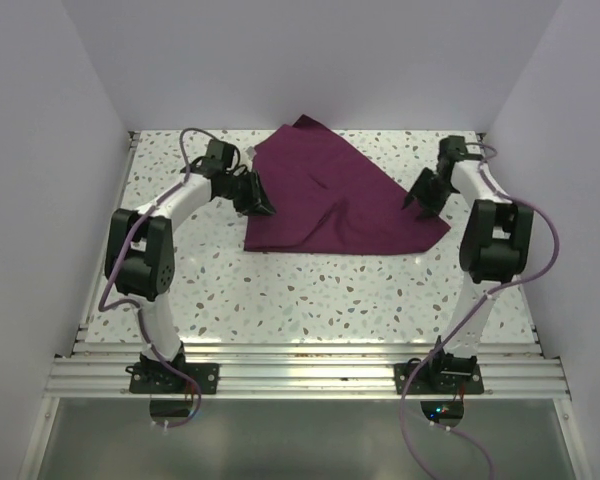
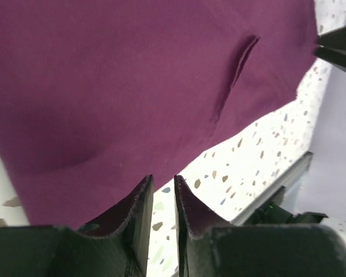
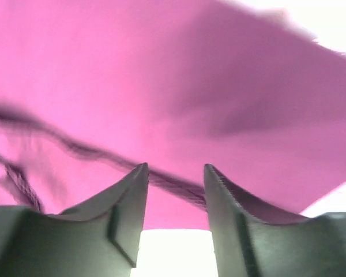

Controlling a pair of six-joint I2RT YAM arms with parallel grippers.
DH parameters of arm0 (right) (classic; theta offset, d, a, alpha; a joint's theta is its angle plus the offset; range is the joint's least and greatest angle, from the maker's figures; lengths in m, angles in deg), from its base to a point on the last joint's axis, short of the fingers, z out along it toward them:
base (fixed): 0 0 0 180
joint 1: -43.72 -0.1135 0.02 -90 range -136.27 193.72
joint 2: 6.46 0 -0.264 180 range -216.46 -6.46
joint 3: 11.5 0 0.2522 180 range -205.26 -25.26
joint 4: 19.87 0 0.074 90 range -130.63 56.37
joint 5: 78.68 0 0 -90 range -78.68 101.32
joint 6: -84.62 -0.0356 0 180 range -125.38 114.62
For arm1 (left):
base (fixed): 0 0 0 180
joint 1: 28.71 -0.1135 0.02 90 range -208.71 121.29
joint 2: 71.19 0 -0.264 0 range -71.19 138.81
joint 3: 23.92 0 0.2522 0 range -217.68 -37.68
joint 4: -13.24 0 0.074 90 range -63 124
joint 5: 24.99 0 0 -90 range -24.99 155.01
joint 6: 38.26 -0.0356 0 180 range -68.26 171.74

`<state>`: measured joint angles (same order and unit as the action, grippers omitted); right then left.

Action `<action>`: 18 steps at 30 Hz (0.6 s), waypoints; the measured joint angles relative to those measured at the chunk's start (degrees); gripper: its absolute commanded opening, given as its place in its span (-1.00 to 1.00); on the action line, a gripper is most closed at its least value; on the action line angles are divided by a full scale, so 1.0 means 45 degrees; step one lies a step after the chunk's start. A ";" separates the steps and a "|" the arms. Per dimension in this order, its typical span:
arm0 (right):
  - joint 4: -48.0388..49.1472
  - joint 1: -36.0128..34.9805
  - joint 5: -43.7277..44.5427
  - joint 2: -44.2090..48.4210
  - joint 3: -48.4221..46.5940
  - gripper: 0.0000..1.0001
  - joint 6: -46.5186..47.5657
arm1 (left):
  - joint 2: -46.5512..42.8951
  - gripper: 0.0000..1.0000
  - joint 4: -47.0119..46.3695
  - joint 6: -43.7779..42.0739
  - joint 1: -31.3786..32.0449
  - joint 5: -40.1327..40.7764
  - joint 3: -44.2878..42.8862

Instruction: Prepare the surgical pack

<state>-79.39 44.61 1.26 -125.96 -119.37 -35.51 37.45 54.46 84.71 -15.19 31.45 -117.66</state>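
Note:
The surgical pack's maroon-purple cloth [image 1: 330, 195] lies on the speckled table [image 1: 310, 290], folded into a rough triangle with a crease near its middle. My left gripper [image 1: 263, 207] sits at the cloth's left edge. In the left wrist view its jaws [image 2: 163, 180] stand a narrow gap apart, with bare table showing between them and the cloth [image 2: 132, 86] just beyond. My right gripper [image 1: 410, 200] is at the cloth's right edge. In the right wrist view it [image 3: 174, 167] is open with nothing between the fingers, and the cloth [image 3: 161, 86] fills the view ahead.
White walls close in the table on the left, back and right. An aluminium rail [image 1: 310, 365] carrying both arm bases runs along the near edge. The right arm's dark fingers [image 2: 340, 49] show at the top right of the left wrist view.

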 measured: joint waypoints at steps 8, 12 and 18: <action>0.0146 0.1826 0.1855 0.1603 0.1515 0.43 -0.0301 | 0.0525 -0.48 0.1608 -0.2482 -0.0063 0.1860 -0.1846; 0.0189 0.2147 0.2152 0.1588 0.1953 0.39 -0.0019 | 0.0627 -0.48 0.2127 -0.3143 -0.0160 0.2166 -0.1846; 0.0636 0.2744 0.2584 0.1399 0.2361 0.37 0.0413 | 0.0680 -0.48 0.2331 -0.3483 -0.0656 0.2074 -0.1812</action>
<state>-76.52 56.96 12.88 -119.66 -108.75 -33.65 40.51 64.95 69.04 -18.14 40.78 -125.82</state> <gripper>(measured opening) 0.690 0.260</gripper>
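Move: About 11 cm to the right of the right hand, 4 cm nearer the base and 4 cm below lies the right-hand corner of the folded drape. The drape's near edge is some 13 cm straight back from that hand, and its raised crease about 22 cm to the left, nearly level. From the left hand, the drape's left edge lies about 6 cm left, 2 cm ahead and 9 below; its near-left corner is 7 cm left and 11 back. Sweeping right about 12 cm to the drape's right corner, the right hand rises slightly, then draws back some 4 cm and sinks, turning clockwise while its part-open fingers spread wider. The left hand shifts left and a little forward towards the drape's left edge, its fingers tipping to point more steeply down, their gap unchanged. ##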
